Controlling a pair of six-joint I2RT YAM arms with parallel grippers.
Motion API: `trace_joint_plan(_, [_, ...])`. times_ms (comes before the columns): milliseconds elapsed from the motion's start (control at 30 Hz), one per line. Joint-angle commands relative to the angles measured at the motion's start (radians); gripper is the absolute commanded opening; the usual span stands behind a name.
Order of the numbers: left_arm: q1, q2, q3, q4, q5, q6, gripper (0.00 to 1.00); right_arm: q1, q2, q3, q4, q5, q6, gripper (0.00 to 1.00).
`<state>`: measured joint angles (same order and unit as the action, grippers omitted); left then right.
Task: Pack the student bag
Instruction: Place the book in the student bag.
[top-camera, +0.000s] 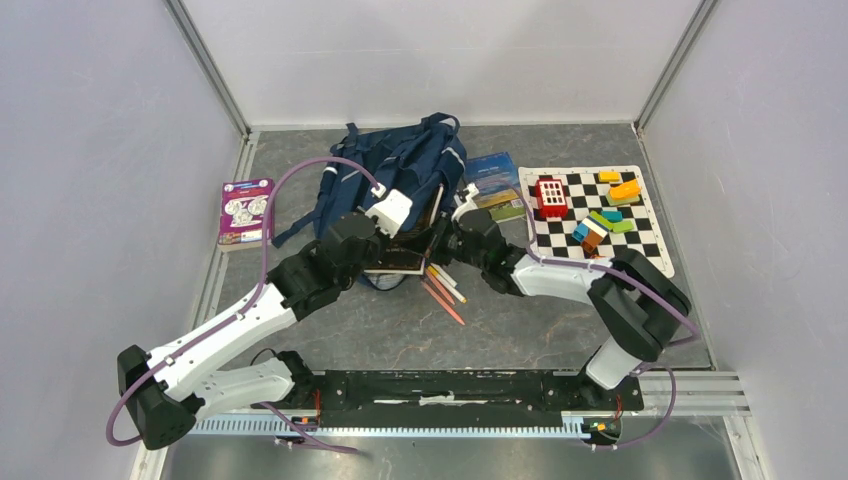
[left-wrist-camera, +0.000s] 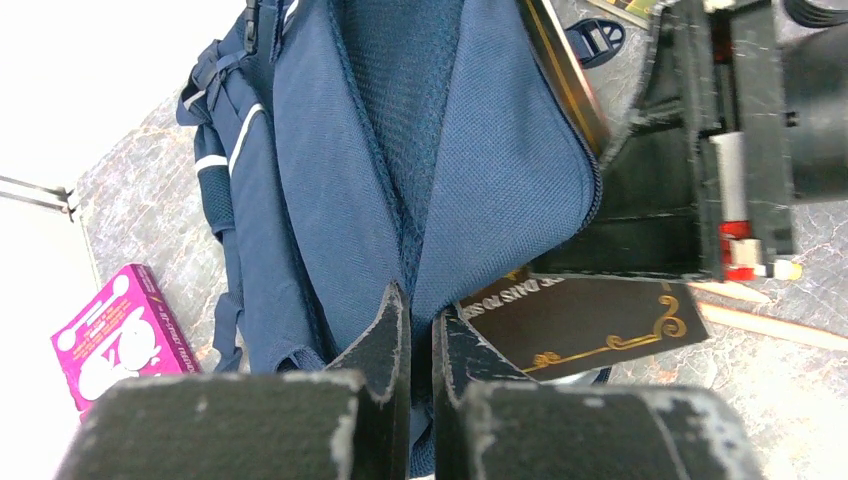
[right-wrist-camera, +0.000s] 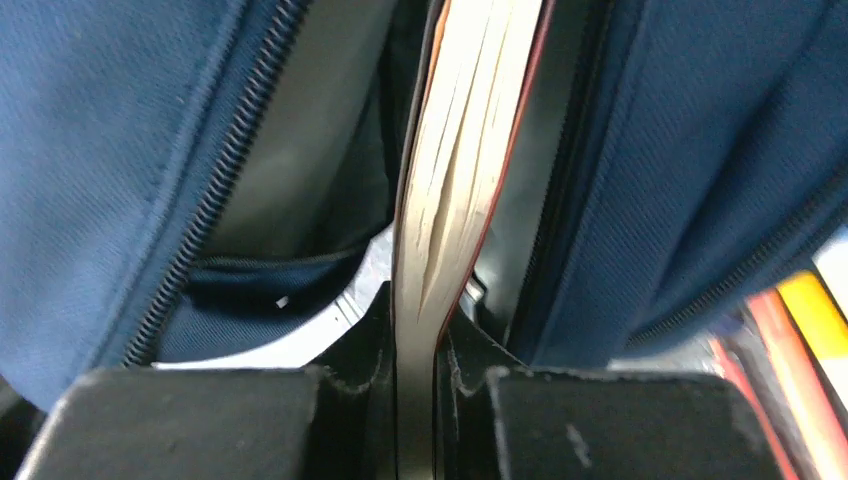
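The navy student bag (top-camera: 400, 160) lies at the back middle of the table with its mouth towards me. My left gripper (top-camera: 408, 232) is shut on a fold of the bag's fabric (left-wrist-camera: 340, 150) at the mouth; the left wrist view shows both fingertips (left-wrist-camera: 392, 325) pinching the cloth. My right gripper (top-camera: 447, 225) is shut on a thin book (right-wrist-camera: 460, 150) with cream pages and a dark cover. That book is tilted, cover up, partway inside the open zipped mouth of the bag (right-wrist-camera: 100, 150). The book's cover is black with gold lettering (left-wrist-camera: 590, 320).
Several pencils (top-camera: 440, 290) lie just in front of the bag. A purple booklet (top-camera: 245, 212) sits by the left wall. One more book lies right of the bag, beside a chequered mat (top-camera: 650, 250) carrying coloured blocks.
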<state>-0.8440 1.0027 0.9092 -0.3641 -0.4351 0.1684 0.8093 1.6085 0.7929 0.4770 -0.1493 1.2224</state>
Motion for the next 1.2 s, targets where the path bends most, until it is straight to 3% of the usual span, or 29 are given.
trace_joint_plan(0, [-0.006, -0.043, 0.020, 0.157, 0.050, -0.046, 0.02, -0.002, 0.054, 0.102, 0.184, 0.156, 0.005, 0.00])
trace_joint_plan(133, [-0.006, -0.044, 0.016, 0.157, 0.059, -0.053, 0.02, -0.004, 0.126, 0.078, 0.326, 0.282, 0.077, 0.00])
trace_joint_plan(333, [-0.006, -0.035, 0.019, 0.152, 0.081, -0.060, 0.02, 0.008, 0.192, 0.163, 0.282, 0.472, -0.041, 0.00])
trace_joint_plan(467, [-0.006, -0.037, 0.017, 0.156, 0.092, -0.068, 0.02, 0.011, 0.211, 0.173, 0.263, 0.585, -0.037, 0.02])
trace_joint_plan(800, [-0.006, -0.020, 0.017, 0.152, 0.122, -0.081, 0.02, 0.012, 0.398, 0.479, -0.006, 0.505, -0.123, 0.09])
trace_joint_plan(867, [-0.006, -0.017, 0.017, 0.152, 0.121, -0.083, 0.02, 0.010, 0.390, 0.452, 0.006, 0.496, -0.122, 0.16])
trace_joint_plan(1067, [-0.006, 0.009, 0.026, 0.137, 0.088, -0.096, 0.02, 0.007, 0.310, 0.319, 0.046, 0.489, -0.125, 0.50])
trace_joint_plan(1167, [-0.006, 0.014, 0.027, 0.134, 0.071, -0.102, 0.02, 0.005, 0.265, 0.281, 0.044, 0.481, -0.146, 0.58])
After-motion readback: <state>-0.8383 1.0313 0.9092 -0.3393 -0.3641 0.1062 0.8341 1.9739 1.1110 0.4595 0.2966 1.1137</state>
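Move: The right hand already holds the book by its long edge, with part of the book inside the mouth of the student bag. The bag's middle lies about 11 cm ahead of this hand, 9 cm left and 6 cm lower. The markers lie some 10 cm back and 4 cm right, the landscape booklet 14 cm ahead and 16 cm right, both about 14 cm below. From the left hand, pinching the bag's flap, the bag's middle is about 10 cm ahead, 1 cm left and 14 cm below. Gripping the book's edge, the right hand pushes the book forward and slightly left into the bag under the raised flap, about 12 cm, sinking and turning some 20 degrees clockwise. Then its fingers open wide around the edge and let go while the hand eases back, right and down. The left fingers keep the flap pinched, drifting right nearly 2 cm and finally dipping slightly. ##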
